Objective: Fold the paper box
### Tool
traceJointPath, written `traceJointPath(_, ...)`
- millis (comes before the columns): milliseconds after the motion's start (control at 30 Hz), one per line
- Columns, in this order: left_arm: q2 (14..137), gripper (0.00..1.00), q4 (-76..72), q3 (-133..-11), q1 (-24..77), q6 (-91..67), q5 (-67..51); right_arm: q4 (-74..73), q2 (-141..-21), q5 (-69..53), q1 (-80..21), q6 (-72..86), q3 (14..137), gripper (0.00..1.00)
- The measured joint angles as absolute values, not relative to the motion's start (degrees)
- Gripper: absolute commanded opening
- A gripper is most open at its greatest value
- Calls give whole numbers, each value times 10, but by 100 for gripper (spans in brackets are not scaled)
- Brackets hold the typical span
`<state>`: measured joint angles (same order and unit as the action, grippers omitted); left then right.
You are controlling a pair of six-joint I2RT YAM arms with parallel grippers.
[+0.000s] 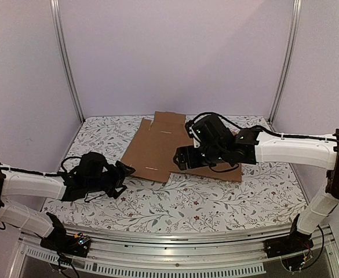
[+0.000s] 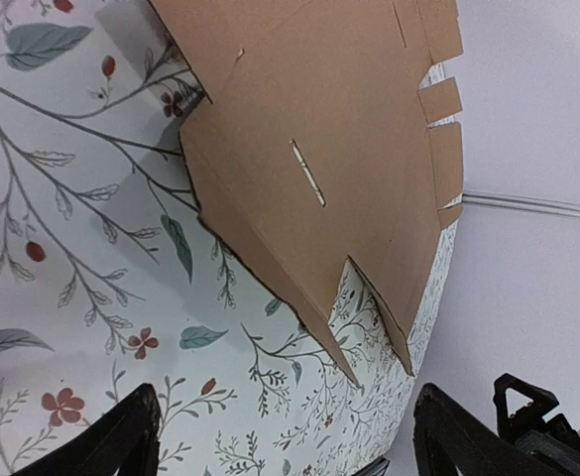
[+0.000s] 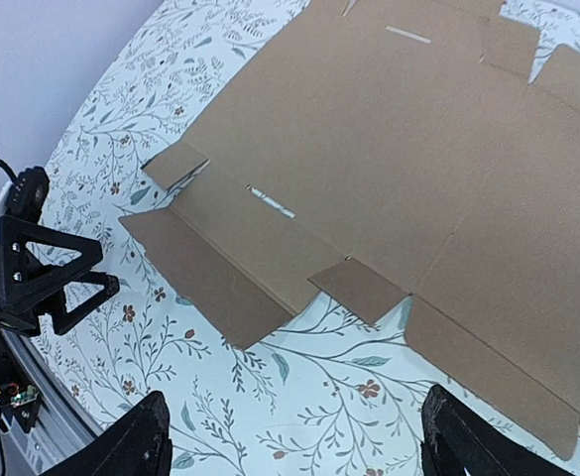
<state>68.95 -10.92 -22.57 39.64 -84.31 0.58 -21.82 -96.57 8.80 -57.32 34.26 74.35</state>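
Observation:
The paper box (image 1: pixel 155 147) lies as a flat brown cardboard sheet with flaps and slots on the flowered table, toward the back middle. In the left wrist view the paper box (image 2: pixel 329 129) fills the top, its pointed flaps ending short of my fingers. My left gripper (image 1: pixel 126 178) sits left of the sheet's near corner, open, with only tablecloth between its fingers (image 2: pixel 131 436). My right gripper (image 1: pixel 179 159) hovers over the sheet's near right part. In the right wrist view the paper box (image 3: pixel 399 169) spreads ahead of my open right gripper (image 3: pixel 294 451), which holds nothing.
The flowered tablecloth (image 1: pixel 215 197) covers the table between white walls and two metal corner posts (image 1: pixel 70 75). The left arm's gripper (image 3: pixel 32 278) shows at the left of the right wrist view. A metal rail (image 1: pixel 169 255) runs along the near edge.

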Motion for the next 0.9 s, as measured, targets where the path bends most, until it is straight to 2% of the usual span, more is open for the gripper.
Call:
traceJointPath(233,827,67,-253,-251,407,-907,-13,-247,-862,173,-573,313,687,86)
traceJointPath(467,887,51,-299,-291,413,-935,-15,-270,-827,213,-573,309,639,87)
traceJointPath(900,893,39,-284,-301,416,-942,-8,-276,-812,228,-573,309,625,87)
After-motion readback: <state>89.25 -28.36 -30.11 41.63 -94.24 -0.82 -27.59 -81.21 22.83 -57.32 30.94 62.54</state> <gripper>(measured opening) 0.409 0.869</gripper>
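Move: The box's near left flap, standing a little off the table, has its middle about 5 cm ahead, 8 cm to the right and 2 cm below my open left hand. The slot behind it is some 8 cm ahead and 8 cm right. From my right hand, the near right flap lies about 2 cm ahead, 10 cm right and 11 cm down; the left flap is 3 cm ahead, 13 cm left and equally far below. I slide my left hand low and slantwise, about 6 cm right and 4 cm forward, onto the left end of the near left flap, so that the flap's edge comes between my fingers; they close to roughly half their gap without shutting, as the hand rolls about 10 degrees, left side down. Meanwhile my right hand backs off some 9 cm to the right, first rising slightly, empty and open, towards the near right flap. ##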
